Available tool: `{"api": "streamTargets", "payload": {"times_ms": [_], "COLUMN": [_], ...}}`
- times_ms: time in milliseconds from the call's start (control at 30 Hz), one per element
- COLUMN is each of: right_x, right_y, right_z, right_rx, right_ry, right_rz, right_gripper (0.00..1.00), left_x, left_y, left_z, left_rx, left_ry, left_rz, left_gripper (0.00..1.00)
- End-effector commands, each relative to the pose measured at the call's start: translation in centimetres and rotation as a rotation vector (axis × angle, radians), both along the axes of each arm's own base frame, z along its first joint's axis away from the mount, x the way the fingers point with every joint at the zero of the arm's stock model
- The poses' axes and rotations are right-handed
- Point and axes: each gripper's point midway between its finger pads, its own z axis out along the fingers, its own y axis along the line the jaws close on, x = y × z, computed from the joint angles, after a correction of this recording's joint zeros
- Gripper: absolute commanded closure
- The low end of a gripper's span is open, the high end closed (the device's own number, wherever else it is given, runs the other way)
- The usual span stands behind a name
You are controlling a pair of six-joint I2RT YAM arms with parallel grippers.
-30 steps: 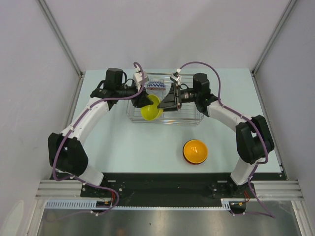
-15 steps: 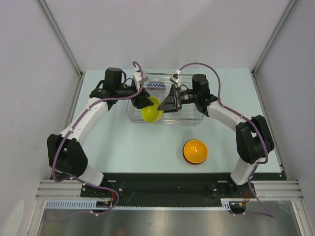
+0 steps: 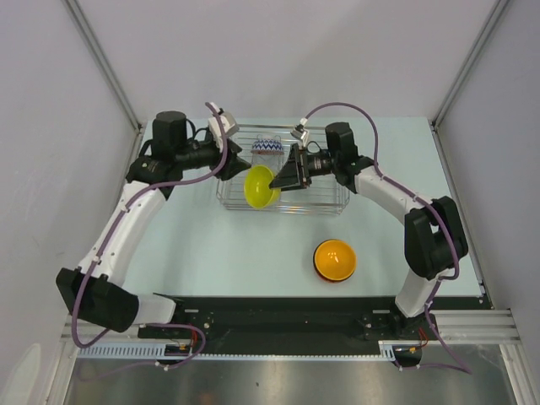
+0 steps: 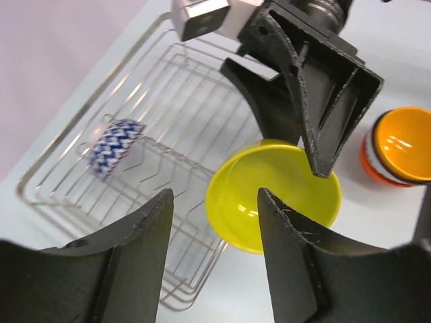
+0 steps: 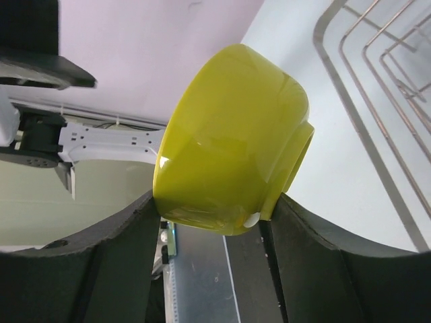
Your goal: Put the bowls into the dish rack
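My right gripper [image 3: 283,177] is shut on the lime-yellow bowl [image 3: 261,186], holding it tilted on its side over the left part of the dish rack [image 3: 337,207]. In the right wrist view both fingers press the bowl's [image 5: 229,134] wall, the gripper [image 5: 212,208] clamped around it. My left gripper [image 3: 228,159] stands open just left of the bowl, nothing between its fingers [image 4: 141,229]. A bowl with a blue zigzag pattern [image 3: 268,146] rests on edge in the rack's far side [image 4: 114,145]. An orange bowl [image 3: 334,259] sits on the table, nested in a reddish one.
The wire rack [image 4: 168,87] lies at the table's far middle. White enclosure walls and metal posts close in on the left, right and back. The arm bases and a black rail run along the near edge.
My left gripper has opened, let go of the yellow bowl and drawn back to the left. The right gripper keeps its hold, and the bowl has barely moved.
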Motion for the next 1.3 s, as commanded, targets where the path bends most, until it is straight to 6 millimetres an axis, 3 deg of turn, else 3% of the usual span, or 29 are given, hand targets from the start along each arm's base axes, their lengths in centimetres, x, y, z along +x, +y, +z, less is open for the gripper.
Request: {"api": "streamTargets", "payload": {"times_ms": [0,267,333,367,433,467,500,600,667,700,967,1167,1267], "right_x": [1.5,3.9,5.0,5.1,6.4,6.2,7.3,8.6,8.8,9.4,9.7,9.9,10.3], "right_y": [-0.2,-0.9,-1.0,-1.3,-1.4,-1.6,-1.8,-2.5,-2.3,-2.6,-1.7,-1.2,-0.8], "right_z": [0.6,-0.9,-0.3,-1.1,0.0,-1.2,0.1,-1.5,-0.9,-1.8,-0.6,1.1,0.8], "right_rx": [-0.045,-0.22,-0.264,-0.306,-0.34,-0.385,-0.401,-0.534,-0.582,-0.637,-0.86,-0.972,-1.033], "right_ry": [-0.076,-0.2,-0.271,-0.259,-0.391,-0.372,-0.483,-0.567,-0.632,-0.652,-1.022,-1.225,-1.284], "right_rz": [-0.029,-0.097,-0.125,-0.119,-0.11,-0.081,-0.076,-0.048,-0.028,-0.024,0.085,0.114,0.113], "right_gripper": [1.0,1.0,1.0,1.0,1.0,1.0,1.0,1.0,1.0,1.0,1.0,1.0,1.0], "left_x": [0.7,0.5,0.4,0.3,0.0,-0.3,-0.4,-1.1,-1.8,-1.9,-3.0,-3.2,-3.4], "left_y": [3.0,7.3,8.5,9.0,9.8,10.0,10.3,10.9,11.1,11.3,12.3,12.8,12.8], "left_z": [1.3,-1.0,-1.1,-1.8,-2.2,-2.9,-3.3,-4.1,-4.5,-4.6,-6.3,-6.9,-7.2], "left_rx": [0.051,0.109,0.119,0.127,0.145,0.156,0.162,0.173,0.172,0.173,0.169,0.153,0.147], "left_ry": [-0.074,-0.058,-0.062,-0.048,-0.044,-0.029,-0.024,-0.015,-0.014,-0.016,0.006,0.02,0.022], "left_rz": [0.146,0.316,0.365,0.38,0.41,0.411,0.415,0.431,0.435,0.441,0.461,0.469,0.468], "left_gripper": [0.42,0.42,0.42,0.43,0.42,0.42,0.42,0.42,0.42,0.42,0.43,0.43,0.43]}}
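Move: In the rack, the free slot just this side of the blue patterned bowl lies about 13 cm ahead of the right hand, 3 cm to its left and 14 cm below. The blue patterned bowl stands some 8 cm farther out than that slot; the orange bowl is about 14 cm back and 16 cm to the right of the hand, 19 cm below. From the left hand the slot is roughly 12 cm ahead, 4 cm right, 20 cm below. Swinging the green bowl it still pinches out over the rack, the right hand goes about 10 cm forward and then eases back a little, sinking 3 cm, while its wrist turns some 80 degrees so that the fingers, first pointing left, end up slanting steeply down. The left hand, already empty and open, draws away to the left by 13 cm, then also down and slightly back. ##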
